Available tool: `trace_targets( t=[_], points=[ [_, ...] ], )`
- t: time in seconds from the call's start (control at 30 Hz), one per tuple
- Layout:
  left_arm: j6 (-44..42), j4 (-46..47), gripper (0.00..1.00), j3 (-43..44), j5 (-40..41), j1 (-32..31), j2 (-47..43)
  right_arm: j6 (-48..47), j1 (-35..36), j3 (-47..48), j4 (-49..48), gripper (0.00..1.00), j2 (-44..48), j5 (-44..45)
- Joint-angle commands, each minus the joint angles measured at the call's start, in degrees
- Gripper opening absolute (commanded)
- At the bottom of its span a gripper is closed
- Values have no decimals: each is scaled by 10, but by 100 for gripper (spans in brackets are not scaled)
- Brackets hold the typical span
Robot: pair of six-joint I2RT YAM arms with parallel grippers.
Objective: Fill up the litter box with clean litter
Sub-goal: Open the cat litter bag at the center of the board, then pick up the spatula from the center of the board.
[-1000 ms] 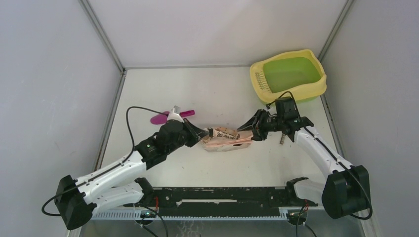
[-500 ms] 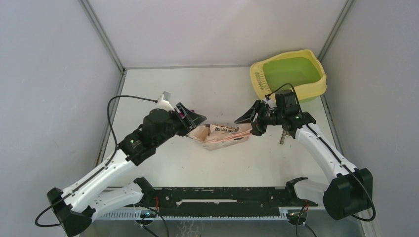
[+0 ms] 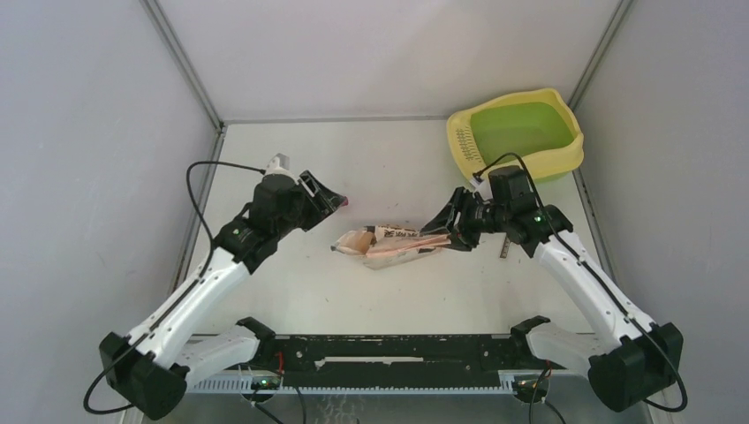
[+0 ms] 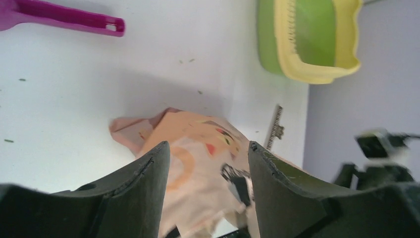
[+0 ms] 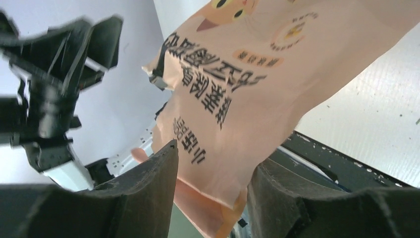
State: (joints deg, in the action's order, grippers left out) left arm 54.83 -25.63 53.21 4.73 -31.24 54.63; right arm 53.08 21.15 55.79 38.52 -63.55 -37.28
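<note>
The litter box (image 3: pixel 572 155), pale yellow with a green basin, stands at the far right corner and is seen again in the left wrist view (image 4: pixel 286 44). A peach-pink printed bag (image 3: pixel 393 243) lies mid-table. My left gripper (image 3: pixel 322 196) hangs open to the left of the bag and apart from it; in its own view (image 4: pixel 208 146) nothing is between its fingers. My right gripper (image 3: pixel 450 231) is at the bag's right end. In its view (image 5: pixel 215 156) the jaws stand open with the bag's end (image 5: pixel 257 64) loose between them. Dark litter specks (image 4: pixel 190 60) dot the table.
A magenta scoop (image 4: pixel 64 17) lies behind my left gripper, mostly hidden from above. A small grey toothed strip (image 3: pixel 504 247) rests right of the bag. A black rail (image 3: pixel 397 349) runs along the near edge. Grey walls enclose the table.
My left gripper let go of the bag's left end, opened, and drew back to the far left. The right jaws widened around the bag's other end.
</note>
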Motion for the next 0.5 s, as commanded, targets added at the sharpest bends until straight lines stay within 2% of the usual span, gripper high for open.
trace_targets(
  t=[0.0, 0.17, 0.3, 0.47],
  points=[
    [-24, 34, 64, -11, -35, 31, 65, -23, 22, -7, 32, 57, 66, 34],
    [-15, 87, 64, -5, -57, 63, 153, -17, 45, -42, 58, 59, 133, 51],
    [-9, 98, 64, 44, -61, 78, 259, -23, 57, -43, 97, 58, 170, 75],
    [24, 99, 64, 109, -56, 92, 380, -45, 51, -39, 118, 59, 185, 66]
  ],
)
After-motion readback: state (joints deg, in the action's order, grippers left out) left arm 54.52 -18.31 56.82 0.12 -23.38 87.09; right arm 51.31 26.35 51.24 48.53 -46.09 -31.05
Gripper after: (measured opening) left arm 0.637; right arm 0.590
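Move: Roughly 10 cm to the right of the left hand and 15 cm below it, about level fore and aft, is the middle of the cat litter bag. The scoop lies some 15 cm ahead, 13 cm left and 23 cm below that hand. From the right hand, which already has the bag's right end between its spread fingers, the bag's middle is about 5 cm ahead, 10 cm left and 10 cm lower; the litter box stands roughly 37 cm ahead, 27 cm right and 14 cm below. Sinking about 15 cm while reaching some 8 cm forward, the open left gripper comes down towards the bag's far left side, short of the scoop handle, tipping its fingers some 20 degrees further down. Meanwhile the right hand, its fingers still spread with the bag's end between them, draws the bag about 7 cm back towards the base and slightly right, at nearly constant height. ##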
